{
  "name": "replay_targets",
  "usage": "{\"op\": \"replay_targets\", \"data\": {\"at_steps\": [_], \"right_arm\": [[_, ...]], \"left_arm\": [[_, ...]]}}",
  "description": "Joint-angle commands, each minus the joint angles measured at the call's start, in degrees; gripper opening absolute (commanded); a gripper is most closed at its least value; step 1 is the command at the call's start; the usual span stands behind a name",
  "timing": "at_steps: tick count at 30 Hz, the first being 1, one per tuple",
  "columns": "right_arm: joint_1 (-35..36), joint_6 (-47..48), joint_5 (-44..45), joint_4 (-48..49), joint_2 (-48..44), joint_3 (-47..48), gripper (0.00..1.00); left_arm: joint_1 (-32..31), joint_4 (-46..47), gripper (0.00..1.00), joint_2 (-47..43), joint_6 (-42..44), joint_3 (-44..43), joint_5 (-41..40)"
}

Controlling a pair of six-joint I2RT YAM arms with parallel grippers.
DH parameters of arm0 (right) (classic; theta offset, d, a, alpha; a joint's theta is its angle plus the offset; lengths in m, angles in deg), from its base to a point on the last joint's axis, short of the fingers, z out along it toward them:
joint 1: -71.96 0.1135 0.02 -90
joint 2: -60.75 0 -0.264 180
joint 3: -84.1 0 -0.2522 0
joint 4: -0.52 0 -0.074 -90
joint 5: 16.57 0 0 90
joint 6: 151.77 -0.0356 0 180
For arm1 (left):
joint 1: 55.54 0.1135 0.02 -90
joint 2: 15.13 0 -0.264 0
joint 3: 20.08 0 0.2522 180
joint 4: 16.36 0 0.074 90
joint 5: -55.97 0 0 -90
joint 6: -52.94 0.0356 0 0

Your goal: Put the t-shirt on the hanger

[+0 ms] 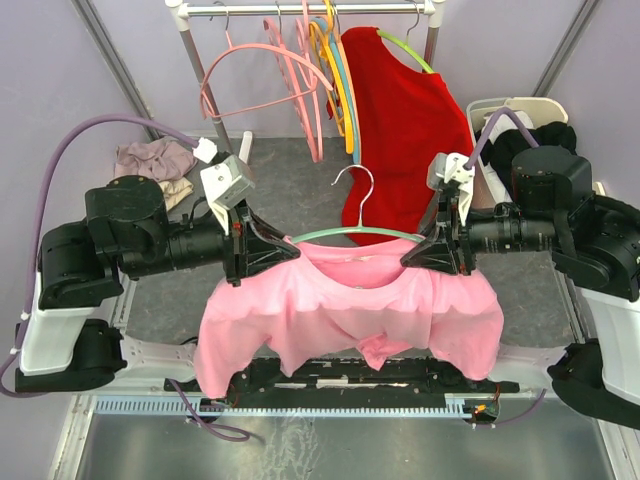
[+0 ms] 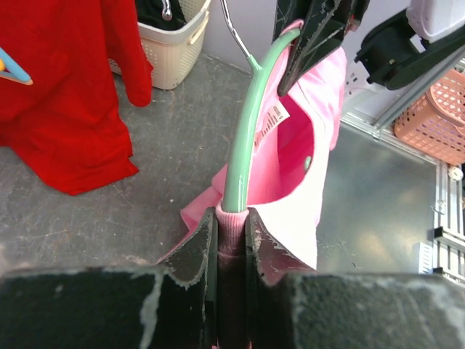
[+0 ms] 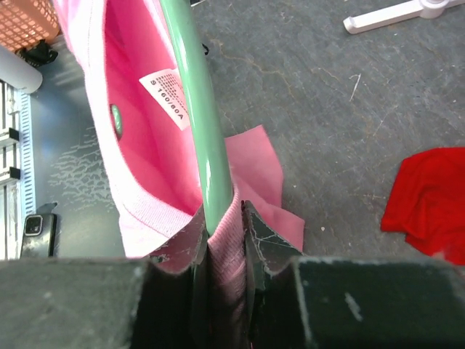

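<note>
The pink t-shirt (image 1: 350,300) hangs spread between my two grippers, above the table's near edge. The mint-green hanger (image 1: 350,233) runs through its neck, with the metal hook (image 1: 360,185) sticking up behind the collar. My left gripper (image 1: 290,247) is shut on the left shoulder. In the left wrist view its jaws pinch pink ribbed fabric (image 2: 231,233) where the hanger arm (image 2: 243,138) goes in. My right gripper (image 1: 412,258) is shut on the right shoulder. Its wrist view shows pink fabric (image 3: 138,145) and the hanger arm (image 3: 196,109) pinched between its jaws.
A clothes rack (image 1: 300,8) at the back carries pink hangers (image 1: 290,80) and a red shirt (image 1: 400,130). A white basket (image 1: 505,110) stands at the back right, and a cloth pile (image 1: 155,160) lies at the back left. A coral basket (image 2: 436,109) sits near the front.
</note>
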Motion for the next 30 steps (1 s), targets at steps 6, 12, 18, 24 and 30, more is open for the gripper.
{"op": "replay_targets", "data": {"at_steps": [6,12,18,24,30], "right_arm": [[-0.3,-5.4,13.7,8.7,-4.5,0.4,0.01],[-0.2,-6.1,25.6,8.8,-6.0,0.1,0.01],[-0.3,-5.6,37.3,7.3,-5.8,1.7,0.01],[-0.2,-4.5,47.3,6.3,-5.3,1.9,0.01],[-0.2,-2.6,59.6,2.4,-3.4,2.8,0.01]], "left_arm": [[0.2,3.0,0.30,0.7,-1.2,-3.1,-14.4],[0.2,4.8,0.43,0.6,-0.4,-2.8,-20.0],[0.2,8.5,0.54,-1.4,0.0,-2.0,-26.4],[0.2,12.6,0.62,-3.4,0.5,-0.8,-30.0],[0.2,12.7,0.63,-3.5,0.3,1.4,-30.3]]}}
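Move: Both hands already pinch the green hanger, with the t-shirt on it, by its shoulders, some 20 cm apart. The rack's rail crosses roughly 40 cm ahead of the right hand and perhaps 10 cm higher, its middle about 17 cm left. On it, the red garment's middle is some 38 cm ahead, 2 cm left and 15 cm lower; the coloured hangers are 38 cm ahead and 14 cm left, about level. From the left hand the rail's middle is 40 cm ahead, 2 cm right and 8 cm higher. Forward and to the right, gathering speed, the right hand carries the pinched hanger some 14 cm towards the rack, swinging about 45 degrees clockwise with its grip kept shut. The left hand goes forward about 5 cm while its fingers open and let go of the hanger's other shoulder, then draws off left and up, turning counter-clockwise. ##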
